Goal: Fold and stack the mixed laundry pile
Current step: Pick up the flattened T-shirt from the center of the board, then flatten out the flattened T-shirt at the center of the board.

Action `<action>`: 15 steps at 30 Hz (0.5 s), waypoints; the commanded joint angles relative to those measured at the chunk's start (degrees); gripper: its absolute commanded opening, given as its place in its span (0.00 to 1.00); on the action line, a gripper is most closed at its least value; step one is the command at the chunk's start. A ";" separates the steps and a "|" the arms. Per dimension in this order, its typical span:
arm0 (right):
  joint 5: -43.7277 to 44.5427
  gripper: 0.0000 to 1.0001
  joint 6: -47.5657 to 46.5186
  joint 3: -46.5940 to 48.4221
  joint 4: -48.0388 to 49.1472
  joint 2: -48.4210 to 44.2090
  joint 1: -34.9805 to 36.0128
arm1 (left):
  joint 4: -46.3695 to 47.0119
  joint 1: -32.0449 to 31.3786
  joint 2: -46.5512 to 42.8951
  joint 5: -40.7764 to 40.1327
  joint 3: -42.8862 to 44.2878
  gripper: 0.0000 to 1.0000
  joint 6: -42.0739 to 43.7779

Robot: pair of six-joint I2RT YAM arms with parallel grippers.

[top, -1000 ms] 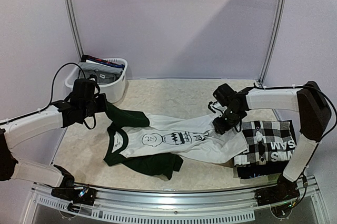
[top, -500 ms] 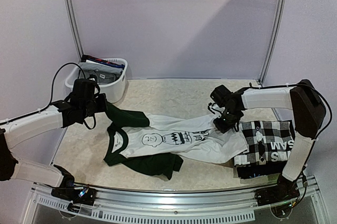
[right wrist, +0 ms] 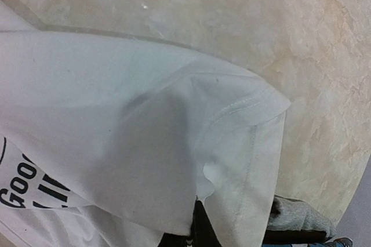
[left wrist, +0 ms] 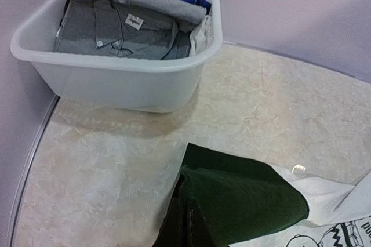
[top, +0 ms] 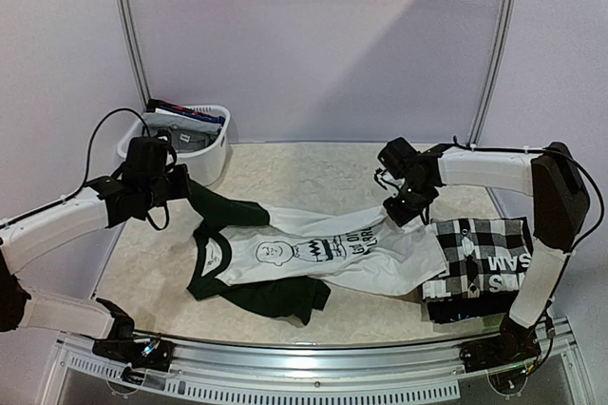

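Observation:
A white T-shirt (top: 313,253) with dark green sleeves and a cartoon print lies stretched across the table's middle. My left gripper (top: 185,186) is shut on its green sleeve (left wrist: 243,200), holding that end up near the basket; the fingers (left wrist: 188,226) are pinched on the fabric. My right gripper (top: 401,207) is shut on the shirt's white hem (right wrist: 232,160), which is raised off the table. At the right a black-and-white checkered shirt (top: 475,243) with white letters lies folded on a black piece.
A white plastic basket (top: 211,160) stands at the back left corner, holding a grey button shirt (left wrist: 116,32) and blue and red pieces. A grey garment edge (right wrist: 295,218) shows beside the right gripper. The table's metal rail (top: 304,367) runs along the near edge.
My right gripper has shut on the white hem and lifted it back and up. The left arm has pulled the green sleeve slightly up and left, so the shirt is stretched out.

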 commanded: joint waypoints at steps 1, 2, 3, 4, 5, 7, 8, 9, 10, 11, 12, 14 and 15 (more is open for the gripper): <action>0.52 0.00 1.11 3.26 -1.96 -5.09 0.40 | -4.34 -0.59 -5.48 -2.51 4.49 0.00 0.83; 0.11 0.00 1.15 3.63 -2.04 -6.10 0.67 | -5.13 -0.59 -6.69 -2.85 5.23 0.00 0.86; -0.46 0.00 1.16 4.00 -2.13 -6.89 0.94 | -5.99 -0.52 -7.85 -3.25 5.95 0.00 0.93; -1.01 0.00 1.12 4.36 -2.32 -8.17 1.42 | -6.94 -0.54 -8.98 -3.69 6.81 0.00 1.03; -1.58 0.00 1.09 4.76 -2.45 -9.32 1.93 | -7.98 -0.50 -10.22 -4.31 7.65 0.00 1.30; -2.96 0.00 0.46 5.56 -2.59 -11.58 3.61 | -10.29 -0.58 -12.65 -6.45 9.69 0.00 1.73; -3.55 0.00 0.13 6.05 -2.84 -12.45 4.53 | -11.55 -0.44 -13.90 -7.68 10.77 0.00 1.93; -3.89 0.00 -0.24 6.83 -3.21 -13.43 5.48 | -12.71 -0.34 -15.06 -8.79 11.94 0.00 2.07; -3.98 0.00 -0.37 7.79 -3.63 -14.06 6.58 | -13.68 -0.25 -16.32 -9.59 13.06 0.00 2.33; -3.77 0.00 -0.56 9.34 -4.33 -14.80 7.99 | -14.90 -0.21 -17.34 -10.22 14.12 0.00 2.64; -3.43 0.00 -0.72 10.74 -5.17 -15.22 9.38 | -15.80 -0.20 -18.44 -10.85 15.37 0.00 2.91; -2.01 0.00 -1.18 13.79 -7.01 -15.52 12.10 | -17.49 -0.06 -20.24 -11.82 17.82 0.00 3.48; -1.16 0.00 -1.40 15.50 -7.91 -15.57 13.67 | -18.31 -0.07 -21.01 -12.10 19.70 0.00 3.78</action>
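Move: The T-shirt lies under both hands, already pinched by its far edge. Its middle is about 23 cm to the right of the left gripper, 6 cm back and 17 cm below. The collar is roughly 3 cm right and 9 cm back; the white basket some 19 cm ahead and 5 cm left. From the right gripper, the T-shirt's middle is about 18 cm left, 6 cm back and 6 cm down, the folded stack 17 cm right and 9 cm back. Lift both grippers together and fast, fingers kept shut: the left on the far green sleeve's end, the right on the white cloth near the hem. Raise the left about 17 cm, easing back and to its left, and the right about 15 cm, swinging left over the T-shirt late in the lift. Tip both sets of fingers upward as they climb. ##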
